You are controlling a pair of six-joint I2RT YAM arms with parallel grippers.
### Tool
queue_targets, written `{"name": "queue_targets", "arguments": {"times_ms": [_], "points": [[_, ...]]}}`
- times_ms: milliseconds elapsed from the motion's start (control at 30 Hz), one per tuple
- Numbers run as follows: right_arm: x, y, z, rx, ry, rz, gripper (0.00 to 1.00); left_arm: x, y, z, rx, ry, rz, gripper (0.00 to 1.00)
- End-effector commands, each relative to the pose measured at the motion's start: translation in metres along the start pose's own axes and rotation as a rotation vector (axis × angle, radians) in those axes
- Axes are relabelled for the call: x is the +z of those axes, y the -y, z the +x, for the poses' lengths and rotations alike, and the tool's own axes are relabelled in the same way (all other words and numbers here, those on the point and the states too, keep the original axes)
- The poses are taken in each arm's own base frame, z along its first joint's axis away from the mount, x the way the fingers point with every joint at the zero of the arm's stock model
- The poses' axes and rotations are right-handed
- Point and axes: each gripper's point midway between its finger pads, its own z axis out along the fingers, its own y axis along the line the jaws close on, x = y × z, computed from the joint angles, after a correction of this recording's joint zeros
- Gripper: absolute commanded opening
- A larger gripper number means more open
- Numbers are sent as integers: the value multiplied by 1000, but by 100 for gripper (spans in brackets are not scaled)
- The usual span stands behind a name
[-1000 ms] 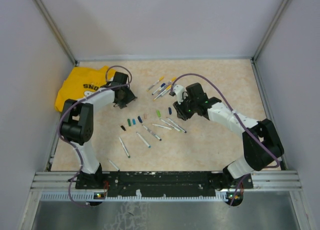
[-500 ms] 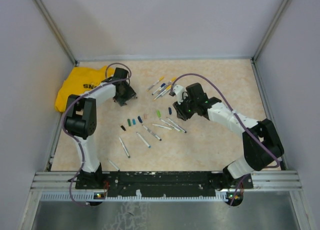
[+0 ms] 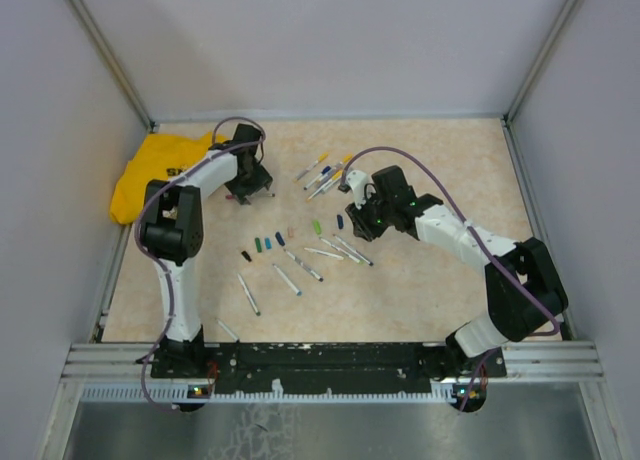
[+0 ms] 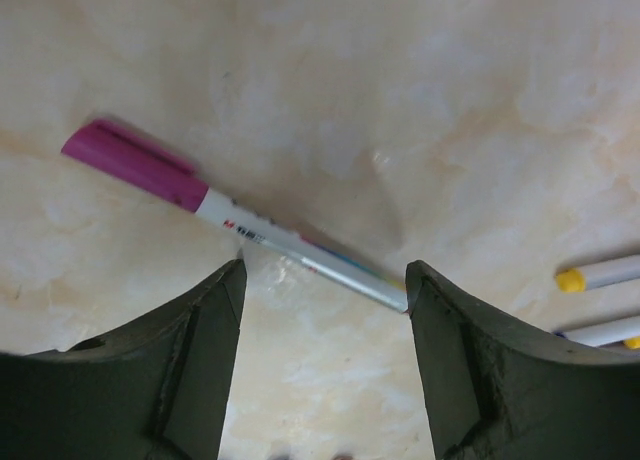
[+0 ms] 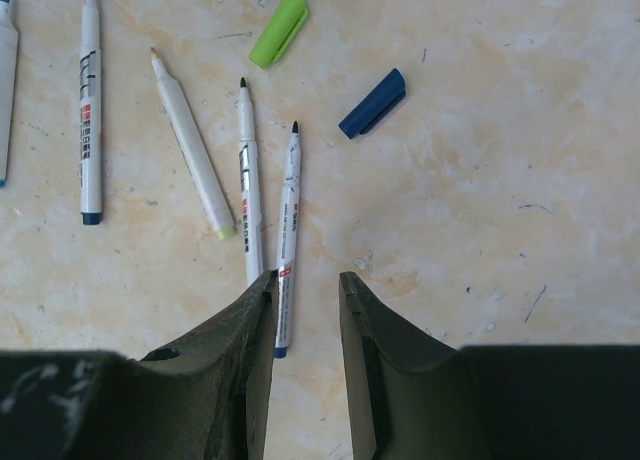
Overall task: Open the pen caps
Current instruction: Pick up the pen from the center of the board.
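A pen with a purple cap on its grey-white barrel lies flat on the table just beyond my left gripper. That gripper is open and holds nothing. Two more capped pens with yellow ends show at the right edge. My right gripper hangs over several uncapped pens, jaws apart and empty. A loose green cap and a blue cap lie ahead of it. In the top view the left gripper is at the back left and the right gripper mid-table.
A yellow cloth lies at the back left beside the left arm. Several capped pens lie between the grippers. A row of loose caps and bare barrels is spread toward the front. Walls enclose the table.
My left arm has swung toward the back, its elbow moving right, and its jaws have spread wider. The right arm has not moved.
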Motion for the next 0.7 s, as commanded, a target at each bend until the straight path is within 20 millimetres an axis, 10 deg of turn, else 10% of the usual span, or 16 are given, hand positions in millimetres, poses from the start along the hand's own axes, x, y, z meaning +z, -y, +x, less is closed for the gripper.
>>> {"name": "queue_targets", "arguments": {"times_ms": [0,267,667], "points": [[-10,2,-19,-30,65,3,31,18,-28,13,39,-74,-169,70],[-10,0,-20,-32,67,-5,31,25,-35,21,76,-124,-218,66],[-8,-3,-19,-35,65,-18,31,2,-71,40,178,-97,-170,20]]}}
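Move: The purple-capped pen lies just under the left hand's fingertips, its cap to the left; its middle is about 3 cm left and 1 cm ahead, some 2 cm lower. The orange-capped pen is roughly 9 cm ahead and 14 cm right of this hand, the light-blue cap about 12 cm back and 3 cm right, the black cap 16 cm back and 4 cm left. From the right hand the purple-capped pen is some 30 cm left and 10 cm ahead. The purple-capped pen's uncapped end is caught and pinched by the left fingers, which start wide open and close to a narrow gap. The hand first eases about 1 cm forward and down, then, as the fingers close, draws back some 4 cm and a couple of centimetres to the left, staying low; the wrist tips only slightly. ##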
